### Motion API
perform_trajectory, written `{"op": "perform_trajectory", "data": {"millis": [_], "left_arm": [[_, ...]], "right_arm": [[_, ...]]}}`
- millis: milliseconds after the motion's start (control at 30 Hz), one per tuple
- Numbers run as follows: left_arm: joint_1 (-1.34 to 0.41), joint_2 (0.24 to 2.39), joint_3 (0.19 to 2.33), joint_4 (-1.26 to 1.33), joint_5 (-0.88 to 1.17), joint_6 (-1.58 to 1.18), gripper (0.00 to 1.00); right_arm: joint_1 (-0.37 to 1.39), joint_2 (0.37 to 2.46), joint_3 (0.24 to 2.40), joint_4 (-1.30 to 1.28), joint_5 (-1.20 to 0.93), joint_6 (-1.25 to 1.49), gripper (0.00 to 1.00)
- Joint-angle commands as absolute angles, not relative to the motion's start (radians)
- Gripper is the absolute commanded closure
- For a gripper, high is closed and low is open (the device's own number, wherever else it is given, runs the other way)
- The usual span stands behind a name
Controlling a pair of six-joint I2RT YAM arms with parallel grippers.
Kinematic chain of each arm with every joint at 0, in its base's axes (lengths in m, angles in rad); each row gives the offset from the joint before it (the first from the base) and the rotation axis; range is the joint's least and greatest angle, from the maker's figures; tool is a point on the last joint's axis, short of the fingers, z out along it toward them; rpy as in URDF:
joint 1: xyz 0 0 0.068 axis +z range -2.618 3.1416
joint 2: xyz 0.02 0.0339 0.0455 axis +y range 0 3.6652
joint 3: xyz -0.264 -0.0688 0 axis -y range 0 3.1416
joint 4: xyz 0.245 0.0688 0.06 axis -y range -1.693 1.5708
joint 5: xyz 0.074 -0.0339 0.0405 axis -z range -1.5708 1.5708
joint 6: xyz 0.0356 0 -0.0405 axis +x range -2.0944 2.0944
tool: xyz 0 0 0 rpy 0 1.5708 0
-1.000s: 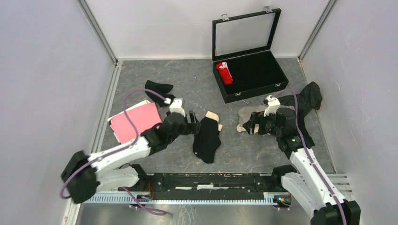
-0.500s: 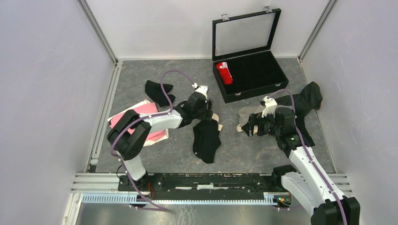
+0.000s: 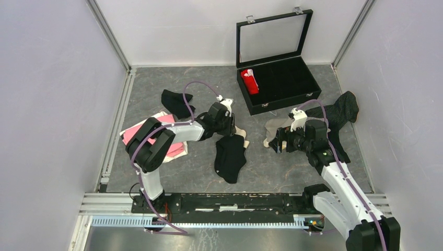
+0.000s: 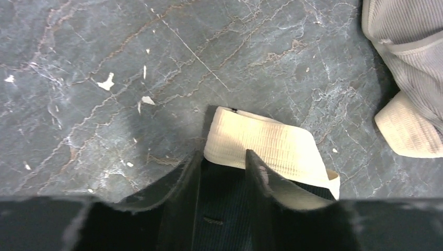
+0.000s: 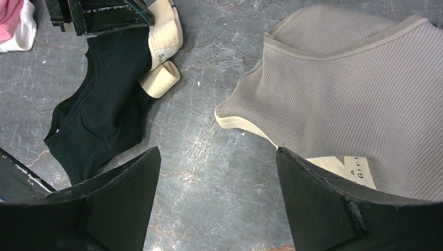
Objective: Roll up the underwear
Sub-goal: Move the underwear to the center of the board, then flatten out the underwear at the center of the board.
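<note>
The black underwear (image 3: 230, 157) lies flat mid-table, its cream waistband (image 4: 261, 141) at the far end. My left gripper (image 3: 225, 125) is down on that end. In the left wrist view its jaws (image 4: 223, 157) stand narrowed but open, astride dark cloth just below the waistband. My right gripper (image 3: 277, 142) hovers wide open (image 5: 218, 151) over bare table, at the near-left edge of the beige underwear (image 5: 339, 78). Its right fingertip overlaps the cream band. Pink underwear (image 3: 151, 133), a small black one (image 3: 175, 100) and a dark pinstriped one (image 3: 342, 110) lie around.
A black case (image 3: 284, 106) with its glass lid raised stands at the back right, a red roll (image 3: 249, 81) in its left compartment. Grey walls close in on both sides. The arm bases sit on a rail at the near edge.
The left arm swung from beside the pink underwear up to the black underwear's waistband end, and its jaws narrowed. The right arm barely moved.
</note>
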State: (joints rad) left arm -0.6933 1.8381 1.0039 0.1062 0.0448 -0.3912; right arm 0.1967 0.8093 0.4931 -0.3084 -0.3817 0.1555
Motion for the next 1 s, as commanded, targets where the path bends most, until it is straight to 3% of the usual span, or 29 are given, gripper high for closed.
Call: {"op": "perform_trajectory", "data": {"millis": [0, 133, 167, 600, 800, 967], "left_arm": [[-0.695, 1.848, 0.991, 0.156, 0.122, -0.334, 0.62], [-0.695, 1.833, 0.986, 0.156, 0.138, -0.337, 0.96], [-0.695, 1.814, 0.988, 0.151, 0.139, -0.339, 0.98], [-0.695, 1.354, 1.005, 0.018, 0.068, -0.326, 0.98], [-0.695, 1.226, 1.034, -0.113, 0.039, -0.266, 0.98], [-0.695, 1.176, 1.132, -0.255, -0.104, -0.22, 0.98]], "right_arm": [[0.202, 0.807, 0.489, -0.293, -0.381, 0.143, 0.13], [0.202, 0.803, 0.485, -0.296, -0.37, 0.143, 0.13], [0.202, 0.805, 0.485, -0.297, -0.369, 0.142, 0.14], [0.203, 0.811, 0.486, -0.265, -0.392, 0.163, 0.14], [0.204, 0.804, 0.482, -0.262, -0.398, 0.165, 0.14], [0.205, 0.796, 0.473, -0.259, -0.396, 0.166, 0.14]]}}
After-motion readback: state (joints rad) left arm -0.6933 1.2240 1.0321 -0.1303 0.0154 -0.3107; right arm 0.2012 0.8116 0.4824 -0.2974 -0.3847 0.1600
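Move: The left hand's half-open fingers straddle the far-left corner of the black underwear's beige waistband. The underwear's middle lies about 8 cm back, 1 cm to the left and 2 cm below. The grey underwear is some 23 cm to this hand's right and 1 cm ahead; the open box sits about 18 cm ahead and 17 cm right. From the idle right hand, the black underwear's middle is roughly 16 cm left, 5 cm back and 10 cm below. The left fingers close nearly shut, pinching the corner of the black underwear's waistband while the hand stays low, edging back about a centimetre. Keeping that pinch, the arm then lifts quickly, some 22 cm straight up and slowing near the top, easing about 4 cm left and slightly back as the wrist tips the fingertips up by around 25 degrees. ##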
